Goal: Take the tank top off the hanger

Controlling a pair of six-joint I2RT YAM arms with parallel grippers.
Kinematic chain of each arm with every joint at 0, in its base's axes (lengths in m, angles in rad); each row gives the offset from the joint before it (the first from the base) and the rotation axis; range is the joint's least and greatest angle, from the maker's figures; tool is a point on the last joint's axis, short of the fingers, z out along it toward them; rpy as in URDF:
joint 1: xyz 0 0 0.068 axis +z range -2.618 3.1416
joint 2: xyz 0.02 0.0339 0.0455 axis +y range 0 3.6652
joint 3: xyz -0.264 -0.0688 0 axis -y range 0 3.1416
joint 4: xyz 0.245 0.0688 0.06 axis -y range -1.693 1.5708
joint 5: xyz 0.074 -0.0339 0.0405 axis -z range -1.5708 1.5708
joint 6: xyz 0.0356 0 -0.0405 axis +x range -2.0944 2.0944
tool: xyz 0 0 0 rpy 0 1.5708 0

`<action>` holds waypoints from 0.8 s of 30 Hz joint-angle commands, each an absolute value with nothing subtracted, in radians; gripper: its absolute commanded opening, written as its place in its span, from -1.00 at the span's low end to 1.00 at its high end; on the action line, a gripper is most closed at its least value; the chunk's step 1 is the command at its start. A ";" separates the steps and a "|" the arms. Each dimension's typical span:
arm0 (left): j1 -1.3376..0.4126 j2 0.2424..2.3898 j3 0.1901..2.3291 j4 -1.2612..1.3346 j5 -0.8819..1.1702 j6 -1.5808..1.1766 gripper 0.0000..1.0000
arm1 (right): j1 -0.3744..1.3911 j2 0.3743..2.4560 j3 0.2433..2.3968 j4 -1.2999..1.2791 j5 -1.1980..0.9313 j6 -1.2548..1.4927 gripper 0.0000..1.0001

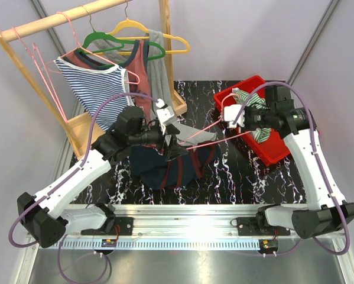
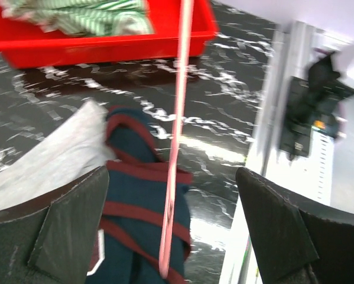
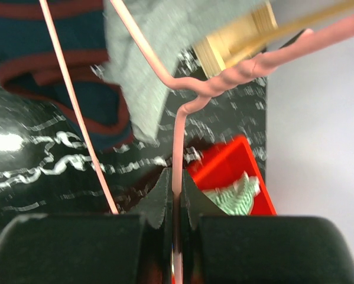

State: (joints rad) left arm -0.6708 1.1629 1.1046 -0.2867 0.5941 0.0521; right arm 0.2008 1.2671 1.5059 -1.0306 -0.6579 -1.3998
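A navy tank top with maroon trim [image 1: 165, 168] lies bunched on the black marbled table. A pink wire hanger [image 1: 203, 133] slants above it toward the right. My right gripper [image 1: 229, 118] is shut on the hanger's wire [image 3: 178, 148], close below the twisted neck, jaws [image 3: 177, 177] pinching it. My left gripper [image 1: 172, 145] hovers over the tank top, open wide. In the left wrist view the hanger [image 2: 175, 136] runs untouched between the two fingers [image 2: 64, 231], its lower end in the air well above the tank top [image 2: 135, 201]. Whether a strap is still round the wire is hidden.
A grey cloth [image 1: 194, 133] lies beside the tank top. A red bin [image 1: 271, 155] holding a green striped garment stands at the right. At the back left, a wooden rack [image 1: 46, 23] carries a striped top [image 1: 97, 86] and other hangers.
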 commanded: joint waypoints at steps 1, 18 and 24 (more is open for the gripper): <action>-0.675 1.164 1.166 -0.255 0.764 0.061 0.78 | 0.267 1.275 1.494 -1.002 -0.746 -1.411 -1.00; -0.675 1.227 1.223 -0.345 0.919 -0.029 -0.66 | 0.391 1.302 1.416 -0.769 -0.764 -1.396 -1.00; -0.673 1.218 1.227 -0.402 0.897 -0.006 -0.95 | 0.394 1.290 1.385 -0.712 -0.752 -1.375 -1.00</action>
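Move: Between the left hand's spread fingers lies the free end of the empty pink hanger, about 1 cm to the right and 1 cm lower; it is some 8 cm back and 17 cm left of the right hand, which grips the hanger near its neck. The navy tank top lies roughly 26 cm below and 5 cm left of the left hand, level with it fore and aft. The red bin's middle is about 11 cm ahead, 13 cm right and 29 cm below the right hand. Carrying the hanger about 8 cm to the left and turning it some 15 degrees counter-clockwise, the right hand keeps its pinch and feeds the wire past the left fingers. The left hand draws back about 4 cm, then eases slightly forward and down, turning a little clockwise and tipping, as its wide-open fingers shut on the hanger's wire. ##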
